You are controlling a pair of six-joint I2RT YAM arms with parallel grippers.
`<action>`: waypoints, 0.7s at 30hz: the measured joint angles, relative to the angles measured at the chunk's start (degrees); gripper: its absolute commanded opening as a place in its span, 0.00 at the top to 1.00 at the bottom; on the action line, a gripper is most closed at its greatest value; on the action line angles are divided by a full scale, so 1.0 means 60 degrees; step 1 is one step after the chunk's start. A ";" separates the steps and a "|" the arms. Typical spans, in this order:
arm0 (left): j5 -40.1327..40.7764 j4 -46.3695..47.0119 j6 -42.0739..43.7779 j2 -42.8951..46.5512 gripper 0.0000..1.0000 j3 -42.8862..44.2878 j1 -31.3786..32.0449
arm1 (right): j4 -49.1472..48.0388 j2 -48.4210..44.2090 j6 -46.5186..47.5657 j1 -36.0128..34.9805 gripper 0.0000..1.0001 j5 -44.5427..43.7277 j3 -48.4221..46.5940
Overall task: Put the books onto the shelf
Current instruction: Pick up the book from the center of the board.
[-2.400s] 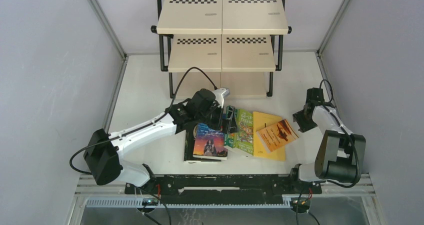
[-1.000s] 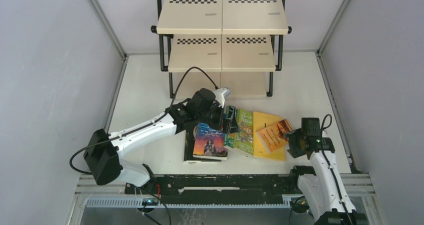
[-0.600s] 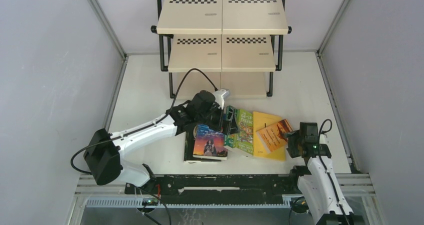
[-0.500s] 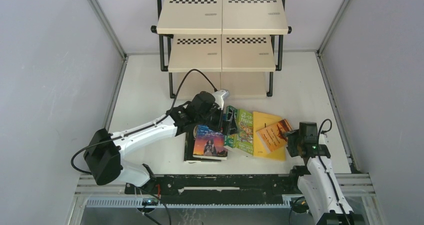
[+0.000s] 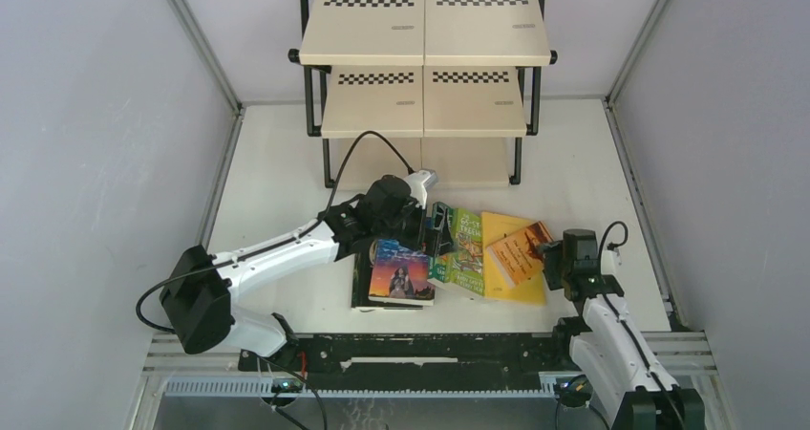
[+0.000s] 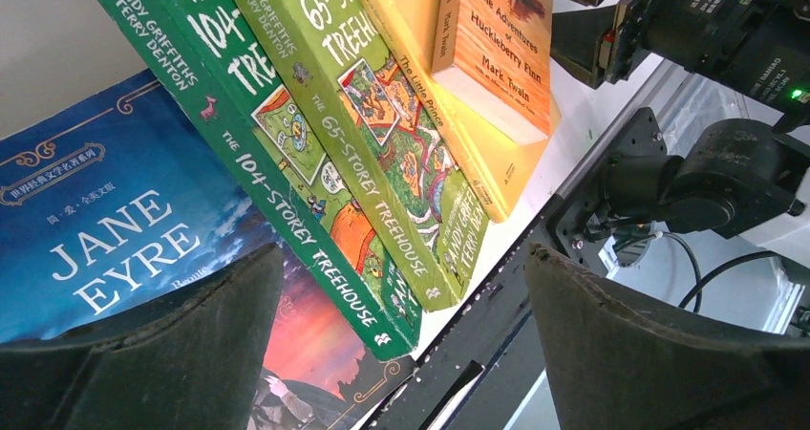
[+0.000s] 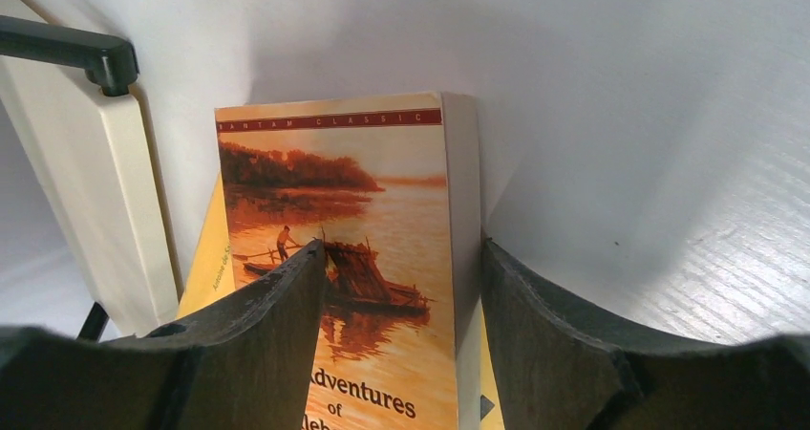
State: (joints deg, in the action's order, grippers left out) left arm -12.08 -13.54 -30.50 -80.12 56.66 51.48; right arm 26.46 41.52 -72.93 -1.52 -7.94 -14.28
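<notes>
The books lie in a fanned heap mid-table: blue Jane Eyre point(image 5: 401, 275) on a black book point(image 5: 360, 282), two green Treehouse books point(image 5: 460, 248), a yellow one point(image 5: 506, 282) and a small orange one point(image 5: 516, 253) on top. My left gripper point(image 5: 435, 231) hovers wide open over the green books point(image 6: 315, 153) and Jane Eyre point(image 6: 105, 248), holding nothing. My right gripper point(image 5: 546, 256) is open and turned sideways at the orange book's point(image 7: 382, 191) right edge. One finger is over the cover, the other beside the page edge. The shelf point(image 5: 425, 29) stands at the back, its boards bare.
The shelf's black legs point(image 5: 328, 162) stand just behind the left wrist. The right arm point(image 6: 726, 29) shows at the top right of the left wrist view. A cream shelf board point(image 7: 67, 182) and black bar point(image 7: 86, 53) appear past the orange book. Grey walls close both sides.
My right arm has slid left up to the orange book, and its jaws now straddle that edge; the book has shifted slightly left. The left arm has barely moved.
</notes>
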 measured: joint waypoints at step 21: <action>0.0237 0.0087 -0.0015 -0.0004 0.00 0.0004 0.0000 | 0.0240 -0.0583 -0.0732 -0.0619 0.92 -0.0630 0.0015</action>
State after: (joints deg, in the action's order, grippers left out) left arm -10.66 -13.02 -30.59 -80.14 56.69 51.48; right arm 27.90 38.02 -77.32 -5.23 -11.73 -14.20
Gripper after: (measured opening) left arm 0.996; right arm 0.280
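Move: Just off the near long edge of the orange Huckleberry Finn book, the right hand has its half-open fingers at about the book's height; the book's middle lies some 5 cm to its left and 2 cm ahead. The yellow book underneath is centred about 9 cm left, 1 cm ahead and 3 cm lower; the green 65-Storey book is about 20 cm left, 2 cm ahead. From the left hand, the orange book is roughly 20 cm to the right, level in reach and 14 cm below. Closing on the near edge of the orange book, the right hand first eases barely half a centimetre forward and left, then shuts its fingers until they pinch the book through its thickness, one on the cover and one on the underside. As they close, the hand starts up by about 1 cm, keeping its tilt nearly unchanged while the grip effort rises. ##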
